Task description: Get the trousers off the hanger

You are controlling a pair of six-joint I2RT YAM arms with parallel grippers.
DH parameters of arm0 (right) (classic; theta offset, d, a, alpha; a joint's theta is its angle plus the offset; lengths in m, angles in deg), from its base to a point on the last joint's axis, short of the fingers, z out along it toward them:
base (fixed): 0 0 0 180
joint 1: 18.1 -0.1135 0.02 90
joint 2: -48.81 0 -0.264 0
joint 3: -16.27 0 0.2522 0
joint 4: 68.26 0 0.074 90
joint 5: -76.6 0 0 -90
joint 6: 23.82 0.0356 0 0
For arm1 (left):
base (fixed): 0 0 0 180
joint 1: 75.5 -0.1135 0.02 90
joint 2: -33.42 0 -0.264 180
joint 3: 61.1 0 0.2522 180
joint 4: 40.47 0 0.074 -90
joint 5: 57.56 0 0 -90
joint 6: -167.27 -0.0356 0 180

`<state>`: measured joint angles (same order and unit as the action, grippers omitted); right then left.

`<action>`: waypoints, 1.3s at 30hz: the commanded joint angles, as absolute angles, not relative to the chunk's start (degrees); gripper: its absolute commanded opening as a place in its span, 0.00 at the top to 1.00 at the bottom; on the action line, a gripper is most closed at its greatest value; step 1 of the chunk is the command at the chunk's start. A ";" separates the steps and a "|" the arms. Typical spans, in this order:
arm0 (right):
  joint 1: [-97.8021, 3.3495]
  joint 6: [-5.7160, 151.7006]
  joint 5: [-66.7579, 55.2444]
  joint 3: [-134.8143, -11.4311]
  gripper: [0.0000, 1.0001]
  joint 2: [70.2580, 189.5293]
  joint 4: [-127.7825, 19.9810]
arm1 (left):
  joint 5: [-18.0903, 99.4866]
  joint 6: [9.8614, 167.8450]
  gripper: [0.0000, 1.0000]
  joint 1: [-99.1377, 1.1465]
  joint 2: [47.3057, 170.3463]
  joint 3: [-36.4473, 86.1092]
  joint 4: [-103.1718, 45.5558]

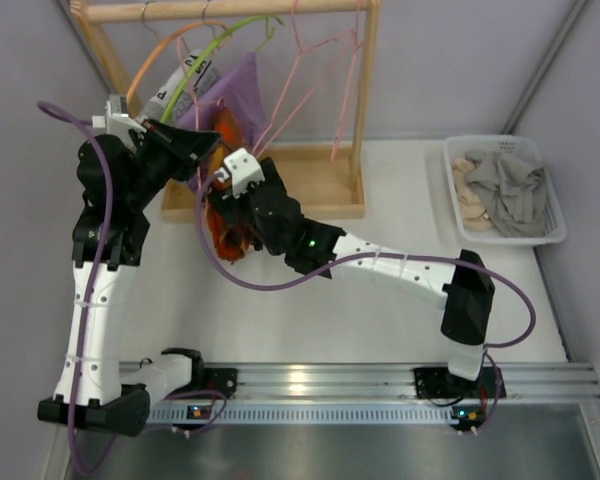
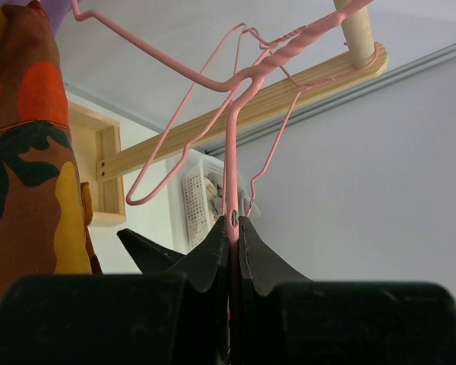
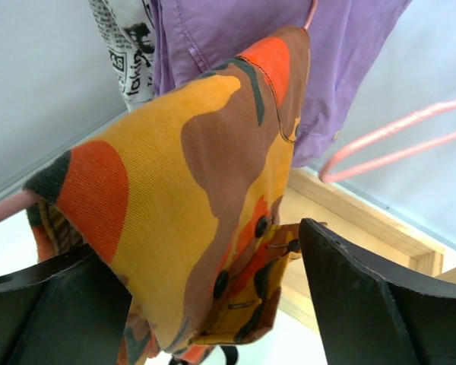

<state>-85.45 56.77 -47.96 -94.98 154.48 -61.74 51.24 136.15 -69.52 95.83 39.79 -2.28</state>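
The trousers (image 1: 227, 232) are orange, yellow and brown patterned cloth hanging near the middle of the wooden rack. They show at the left of the left wrist view (image 2: 26, 152) and fill the middle of the right wrist view (image 3: 190, 190). My left gripper (image 1: 202, 152) is shut on a pink hanger's wire (image 2: 232, 160), which runs up between its fingers (image 2: 213, 255). My right gripper (image 3: 197, 239) is open, with the trousers' buttoned waist end hanging between its fingers (image 3: 365, 289). In the top view it (image 1: 230, 200) sits against the cloth.
The wooden rack's rail (image 1: 230, 10) holds a purple garment (image 1: 235, 95), a white printed garment (image 1: 180, 85) and several empty pink hangers (image 1: 325, 60). Its base (image 1: 315, 190) lies on the table. A white basket (image 1: 552, 190) of clothes stands at the right.
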 commanded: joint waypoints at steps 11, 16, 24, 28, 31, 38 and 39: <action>-82.97 53.52 -46.71 -92.42 0.90 152.53 -66.36 | 50.81 137.65 1.00 -69.87 94.24 43.63 -15.72; -81.73 53.87 -42.68 -93.55 1.00 149.98 -63.30 | 50.72 136.95 1.00 -69.87 93.45 41.70 -15.80; -81.12 53.34 -37.83 -105.41 1.00 147.78 -54.67 | 51.07 134.23 1.00 -69.87 90.90 33.01 -15.63; -78.84 54.57 -35.82 -107.00 1.00 145.41 -50.55 | 50.63 132.21 1.00 -69.87 89.67 30.54 -15.63; -76.91 55.63 -32.05 -107.61 1.00 143.48 -47.83 | 49.84 131.07 1.00 -69.87 88.79 28.26 -15.46; -74.53 56.33 -20.44 -110.07 1.00 139.69 -41.41 | 50.10 129.66 1.00 -69.87 88.53 24.91 -14.49; -74.26 57.20 -19.91 -110.77 1.00 139.43 -41.05 | 50.45 129.22 1.00 -69.87 88.44 24.47 -14.14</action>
<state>-75.11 55.35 -25.47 -103.88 146.04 -35.95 50.94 132.47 -69.52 89.78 25.48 -9.67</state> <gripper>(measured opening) 0.049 0.090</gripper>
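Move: The camouflage trousers hang right at the open right fingers, their middle about 4 cm ahead, hardly 1 cm to the left and 6 cm lower. The purple garment is some 12 cm ahead of that hand, level with it sideways and 3 cm higher; an empty pink hanger's corner hangs about 8 cm ahead, 7 cm to the right and 4 cm up. From the left hand, already gripping the trousers' hanger, the trousers are roughly 3 cm ahead, 2 cm right and 18 cm down. The right fingers shut on the trousers' near upper edge while that hand dips about a centimetre. Keeping the cloth pinched, it then draws up and to the right, about 6 cm each way, turning some 15 degrees, mostly counter-clockwise. The left fingers keep their hold on the pink hanger, and midway that hand begins to sink, about 5 cm straight down. ##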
